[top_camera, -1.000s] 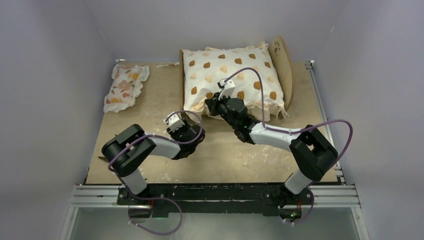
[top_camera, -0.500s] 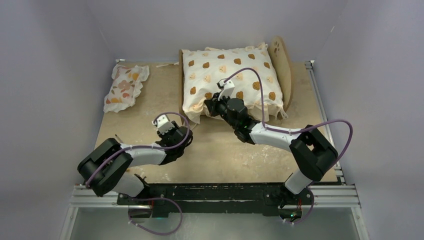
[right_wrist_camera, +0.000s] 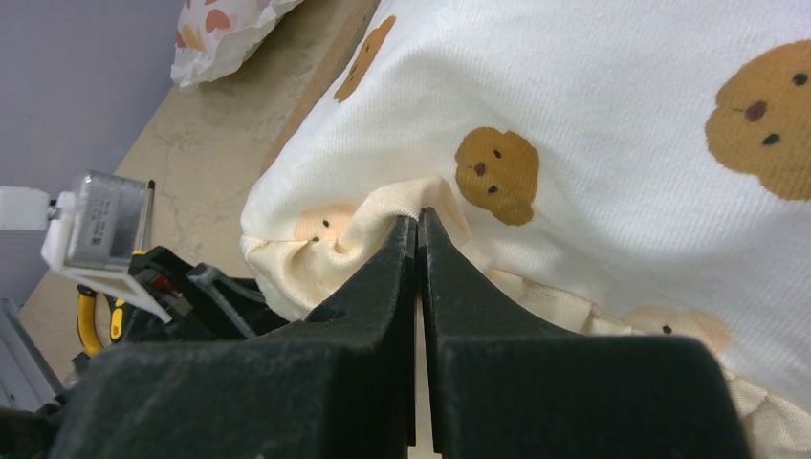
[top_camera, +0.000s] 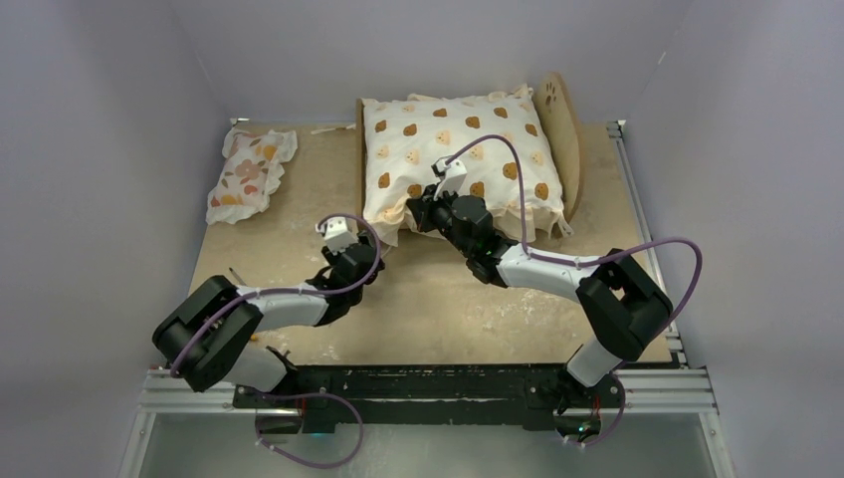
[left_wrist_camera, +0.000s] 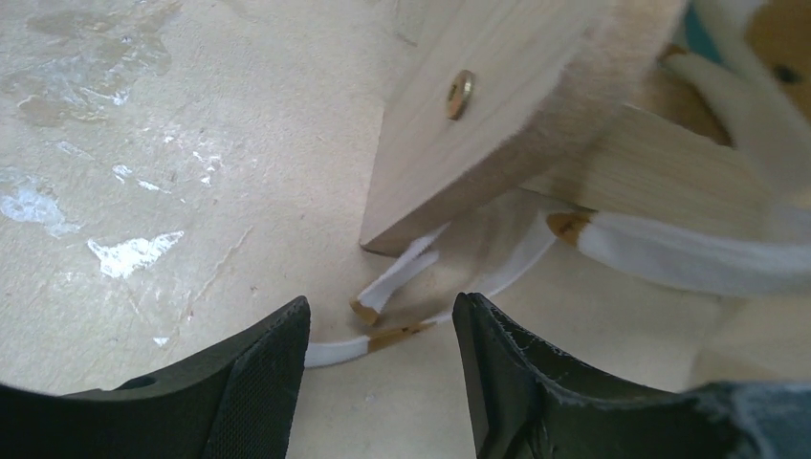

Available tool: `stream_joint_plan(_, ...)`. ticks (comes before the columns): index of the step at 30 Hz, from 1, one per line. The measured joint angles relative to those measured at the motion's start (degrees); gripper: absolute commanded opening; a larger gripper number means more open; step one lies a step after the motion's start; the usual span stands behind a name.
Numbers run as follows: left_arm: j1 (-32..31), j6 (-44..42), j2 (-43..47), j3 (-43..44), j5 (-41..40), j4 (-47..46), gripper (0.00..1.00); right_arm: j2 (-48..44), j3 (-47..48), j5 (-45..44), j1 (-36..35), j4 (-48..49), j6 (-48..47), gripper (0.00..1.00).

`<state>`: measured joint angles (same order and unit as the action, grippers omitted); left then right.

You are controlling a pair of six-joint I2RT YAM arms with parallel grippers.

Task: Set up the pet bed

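The pet bed (top_camera: 567, 139) stands at the back of the table, its paw-print headboard on the right. A cream bear-print cushion (top_camera: 458, 149) covers it. My right gripper (top_camera: 422, 213) is shut on the cushion's near ruffled edge, and the fabric (right_wrist_camera: 383, 206) bunches at the fingertips (right_wrist_camera: 418, 226). My left gripper (top_camera: 364, 253) is open, low over the table just short of the bed's near-left corner. In the left wrist view a wooden bed leg (left_wrist_camera: 459, 124) stands ahead of the jaws. White ties with brown tips (left_wrist_camera: 387, 287) lie on the table between leg and gripper (left_wrist_camera: 383, 335).
A small floral ruffled pillow (top_camera: 249, 174) lies at the back left of the table. Grey walls close in the table on three sides. A metal rail (top_camera: 637, 199) runs along the right edge. The left arm's wrist (right_wrist_camera: 143, 273) sits close beside the right gripper.
The left arm kept its gripper near the bed's near-left corner and opened its jaws wider. The right gripper and cushion stayed put.
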<state>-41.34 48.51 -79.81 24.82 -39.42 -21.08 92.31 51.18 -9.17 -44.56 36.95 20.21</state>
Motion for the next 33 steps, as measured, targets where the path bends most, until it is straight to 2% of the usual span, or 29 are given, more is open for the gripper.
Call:
stream_joint_plan(3,1.99,-0.68,-3.02,0.31,1.4,-1.79,0.54,0.0,0.0,0.22,0.0,0.0,0.07,0.0)
stream_joint_plan(6,3.8,-1.29,-5.95,0.39,2.6,-3.85,0.48,0.0,0.0,0.39,0.0,0.0,0.13,0.0)
stream_joint_plan(8,4.76,-1.7,-7.91,0.5,3.21,-5.79,0.38,0.0,0.0,0.79,0.0,0.0,0.13,0.0)
stream_joint_plan(12,5.35,-2.21,-9.31,0.98,5.66,-7.98,0.04,0.0,0.0,1.25,0.0,0.0,0.13,0.0)
stream_joint_plan(13,5.33,-2.23,-9.25,0.98,6.23,-7.98,0.0,0.0,0.0,1.25,0.0,0.0,0.13,0.0)
stream_joint_plan(17,5.33,-1.99,-6.8,0.81,8.28,-5.07,0.0,0.0,0.0,1.38,0.0,-0.07,0.09,0.0)
stream_joint_plan(24,5.33,-0.26,3.72,0.44,11.39,9.29,0.0,0.0,1.66,2.64,0.0,-1.55,-0.37,0.0)
stream_joint_plan(33,5.68,3.32,18.6,-4.76,12.48,25.94,0.0,0.0,9.97,6.97,0.0,-8.9,-1.33,0.0)
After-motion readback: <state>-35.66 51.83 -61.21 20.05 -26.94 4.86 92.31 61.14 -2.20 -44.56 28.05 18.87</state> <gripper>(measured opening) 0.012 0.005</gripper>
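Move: The white tie strap poking from under the bed's front-left leg lies about 2 cm ahead of the left hand, level sideways and some 3 cm below; the leg is roughly 6 cm ahead. A second loose strap lies 3 cm right, 2 cm ahead, near table level; the hanging cover edge is some 4 cm right and 4 cm ahead, slightly above. From the right hand, the strap is about 11 cm left, 5 cm back and 18 cm below, and the leg 11 cm left and 3 cm back. The left fingers pinch the white strap by the bed leg, after easing some 3 cm down and 2 cm forward, then keep it shut in their tips and draw it about 8 cm back and 4 cm left, away from the leg, the fingers tipping down. Late on, the right hand, still gripping the cover's edge, lifts about 5 cm and shifts 3 cm left. ##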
